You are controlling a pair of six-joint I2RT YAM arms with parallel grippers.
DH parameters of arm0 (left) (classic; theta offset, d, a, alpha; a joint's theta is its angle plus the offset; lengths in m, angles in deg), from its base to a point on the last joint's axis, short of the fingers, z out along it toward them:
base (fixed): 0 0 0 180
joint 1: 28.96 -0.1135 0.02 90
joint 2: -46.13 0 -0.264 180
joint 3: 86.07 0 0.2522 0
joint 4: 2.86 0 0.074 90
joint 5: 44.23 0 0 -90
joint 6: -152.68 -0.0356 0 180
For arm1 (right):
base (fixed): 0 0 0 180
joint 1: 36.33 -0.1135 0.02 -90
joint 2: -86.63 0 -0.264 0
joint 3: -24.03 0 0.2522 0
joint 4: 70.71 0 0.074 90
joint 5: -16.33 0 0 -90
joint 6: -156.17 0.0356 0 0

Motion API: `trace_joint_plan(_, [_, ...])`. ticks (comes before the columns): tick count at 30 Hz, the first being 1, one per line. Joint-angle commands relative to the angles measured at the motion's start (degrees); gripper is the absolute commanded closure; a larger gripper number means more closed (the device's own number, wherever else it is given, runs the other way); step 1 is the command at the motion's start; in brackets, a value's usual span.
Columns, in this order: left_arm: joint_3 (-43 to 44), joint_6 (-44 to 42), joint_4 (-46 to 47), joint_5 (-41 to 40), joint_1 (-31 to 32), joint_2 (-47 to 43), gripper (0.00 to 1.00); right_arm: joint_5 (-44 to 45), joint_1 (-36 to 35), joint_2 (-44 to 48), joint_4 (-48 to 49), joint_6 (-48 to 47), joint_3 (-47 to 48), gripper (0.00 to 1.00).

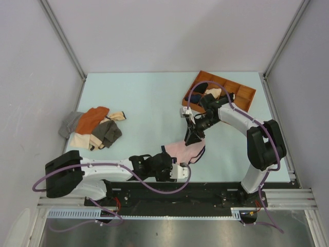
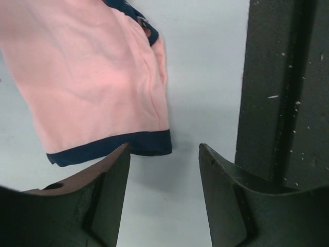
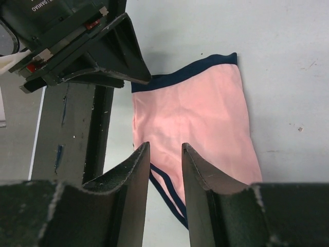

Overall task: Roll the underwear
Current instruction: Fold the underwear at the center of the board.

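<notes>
The underwear [image 1: 184, 150] is light pink with navy edging and lies partly folded on the pale table, near the front middle. My left gripper [image 1: 181, 171] sits low just in front of it. In the left wrist view the underwear's navy hem [image 2: 113, 146] lies just beyond the open, empty left gripper [image 2: 164, 149]. My right gripper [image 1: 194, 138] hovers over the far edge of the underwear. In the right wrist view the right gripper [image 3: 165, 146] is open with a narrow gap, and the pink cloth [image 3: 195, 110] lies below and beyond it, not pinched.
A wooden compartment tray [image 1: 242, 95] with rolled clothes stands at the back right. A pile with an orange cloth [image 1: 92, 118], a beige-cream cloth [image 1: 79, 140] and grey ones lies at the left. The black front rail [image 2: 277, 87] runs close to the underwear.
</notes>
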Motion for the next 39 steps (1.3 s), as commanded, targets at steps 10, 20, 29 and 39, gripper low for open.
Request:
trace_joint_plan(10, [1.68,-2.56,2.33,-3.64,0.27,6.43,0.5,-2.86,0.17,2.14,-3.08,-3.44,0.84,0.65])
trace_joint_plan(20, [4.14,-3.97,-4.53,-4.88,0.27,10.12,0.83,-2.95,-0.62,3.54,-4.75,-5.55,0.83,0.65])
trace_joint_plan(29, [6.25,-2.04,-7.08,5.28,-4.29,5.3,1.0,-1.37,0.08,4.77,-8.71,-14.6,-0.74,0.64])
trace_joint_plan(39, [14.33,0.94,-15.16,21.57,-17.64,1.07,1.0,2.41,-0.1,6.88,-5.28,-16.71,-4.0,0.64])
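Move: The back-left corner of the folded underwear, where the navy waistband ends, is some 2 cm ahead of my open left hand, 1 cm to its right and 2 cm below. The underwear's middle is about 7 cm ahead and 9 cm right; the table's base-side edge runs roughly 6 cm straight behind. From my right hand, hovering over the cloth, that corner is about 10 cm back, 10 cm left and 10 cm down. I ease my left hand about 2 cm forward and down over the corner while closing its fingers, and pinch the waistband's end with the cloth edge beside it. Then I lift it some 3.5 cm, going a little forward and left as the wrist tilts about 15 degrees. My right hand, fingers still parted, drifts back and left above the underwear. ##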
